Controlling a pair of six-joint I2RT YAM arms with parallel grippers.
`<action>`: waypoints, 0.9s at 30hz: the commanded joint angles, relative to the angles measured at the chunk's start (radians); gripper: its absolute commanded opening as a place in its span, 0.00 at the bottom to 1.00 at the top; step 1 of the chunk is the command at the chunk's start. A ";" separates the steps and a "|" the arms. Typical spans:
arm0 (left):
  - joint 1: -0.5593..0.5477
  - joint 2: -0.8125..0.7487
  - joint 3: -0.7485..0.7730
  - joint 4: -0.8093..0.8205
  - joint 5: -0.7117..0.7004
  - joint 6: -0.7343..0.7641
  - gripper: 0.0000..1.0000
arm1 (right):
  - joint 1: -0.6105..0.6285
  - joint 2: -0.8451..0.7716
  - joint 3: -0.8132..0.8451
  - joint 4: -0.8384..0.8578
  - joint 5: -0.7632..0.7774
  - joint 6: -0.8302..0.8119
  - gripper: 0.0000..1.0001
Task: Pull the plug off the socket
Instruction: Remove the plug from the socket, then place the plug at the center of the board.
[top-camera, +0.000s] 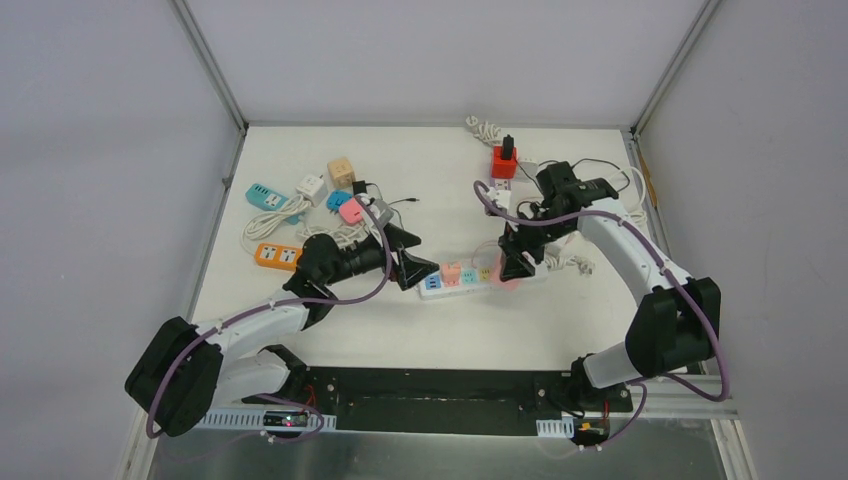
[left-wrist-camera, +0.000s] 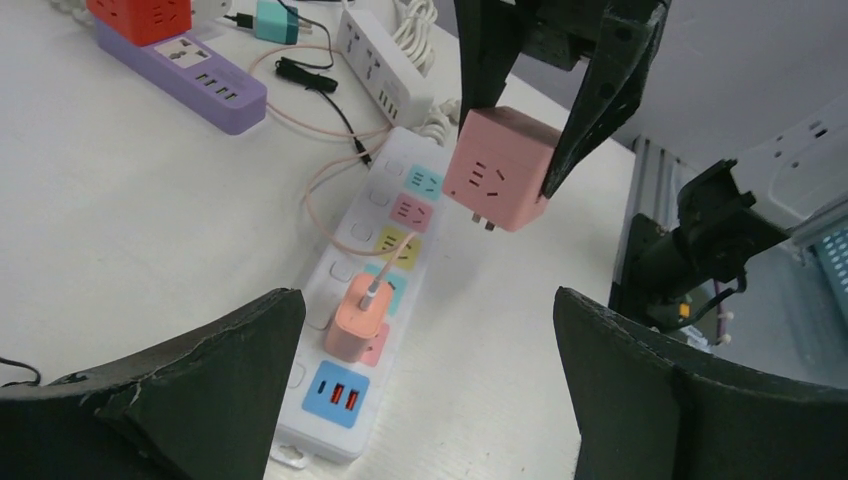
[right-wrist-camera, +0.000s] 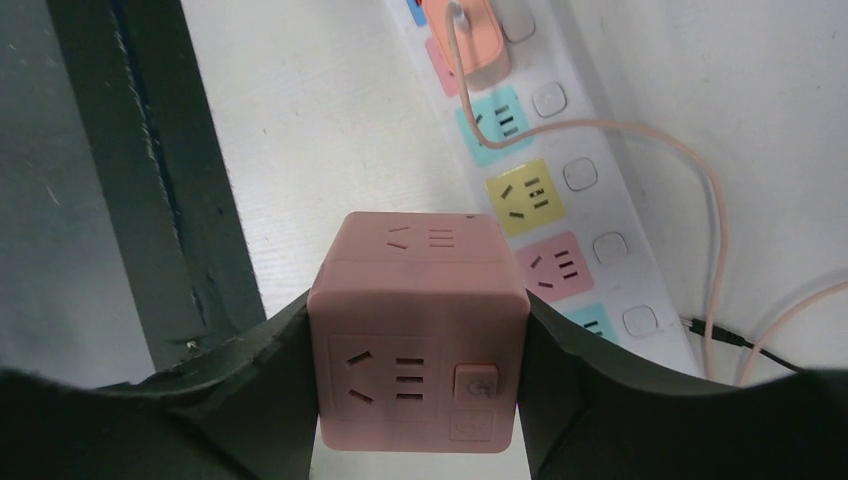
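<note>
The plug is a pink cube adapter (right-wrist-camera: 418, 330) with sockets on its faces, and my right gripper (right-wrist-camera: 420, 345) is shut on its two sides. It hangs clear of the white power strip (left-wrist-camera: 345, 395), its prongs bare underneath, just off the strip's near side. The strip has coloured sockets, and a small orange charger (left-wrist-camera: 355, 320) with a pink cable is still plugged in near its USB end. My left gripper (left-wrist-camera: 428, 300) stands wide open over that end of the strip, with nothing between its fingers. From above, the right gripper (top-camera: 512, 268) is at the strip's right end (top-camera: 465, 278).
A purple power strip (left-wrist-camera: 190, 75), a red cube (left-wrist-camera: 140, 15) and another white strip (left-wrist-camera: 385, 65) lie beyond. Several coloured adapters and cables cluster at the back left (top-camera: 300, 200). A red adapter (top-camera: 504, 160) stands at the back. The table's near edge meets a black rail (top-camera: 440, 385).
</note>
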 joint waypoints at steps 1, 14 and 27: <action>-0.047 -0.035 -0.027 0.143 -0.058 -0.064 0.99 | -0.019 -0.011 0.022 0.089 -0.193 0.170 0.00; -0.308 -0.085 0.034 -0.108 -0.426 0.185 0.99 | -0.049 -0.057 -0.099 0.443 -0.340 0.613 0.00; -0.459 -0.007 0.024 -0.048 -0.458 0.475 0.99 | -0.049 -0.111 -0.204 0.753 -0.371 0.672 0.00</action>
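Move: The pink cube plug, already out and held by the right hand, lies about 16 cm right of the left hand, 2 cm ahead and 6 cm lower. From the left hand the power strip's left end is roughly 4 cm right, 2 cm ahead and 17 cm down, and the orange charger 8 cm right, 4 cm ahead, 15 cm below. For the right hand, the left gripper waits some 16 cm left, 2 cm back, 6 cm higher; the charger stands 8 cm left, 2 cm ahead, 9 cm down. Still pinching the pink cube plug, the right hand carries it about 5 cm left towards the left gripper, with a couple of centimetres forward and up, swinging its steep fingers some 30 degrees so they point more levelly left. The left hand, fingers wide open and empty, eases right and back roughly 5 cm each way, closer to the cube, rising slightly and then sinking again as its wrist tilts and rolls. ##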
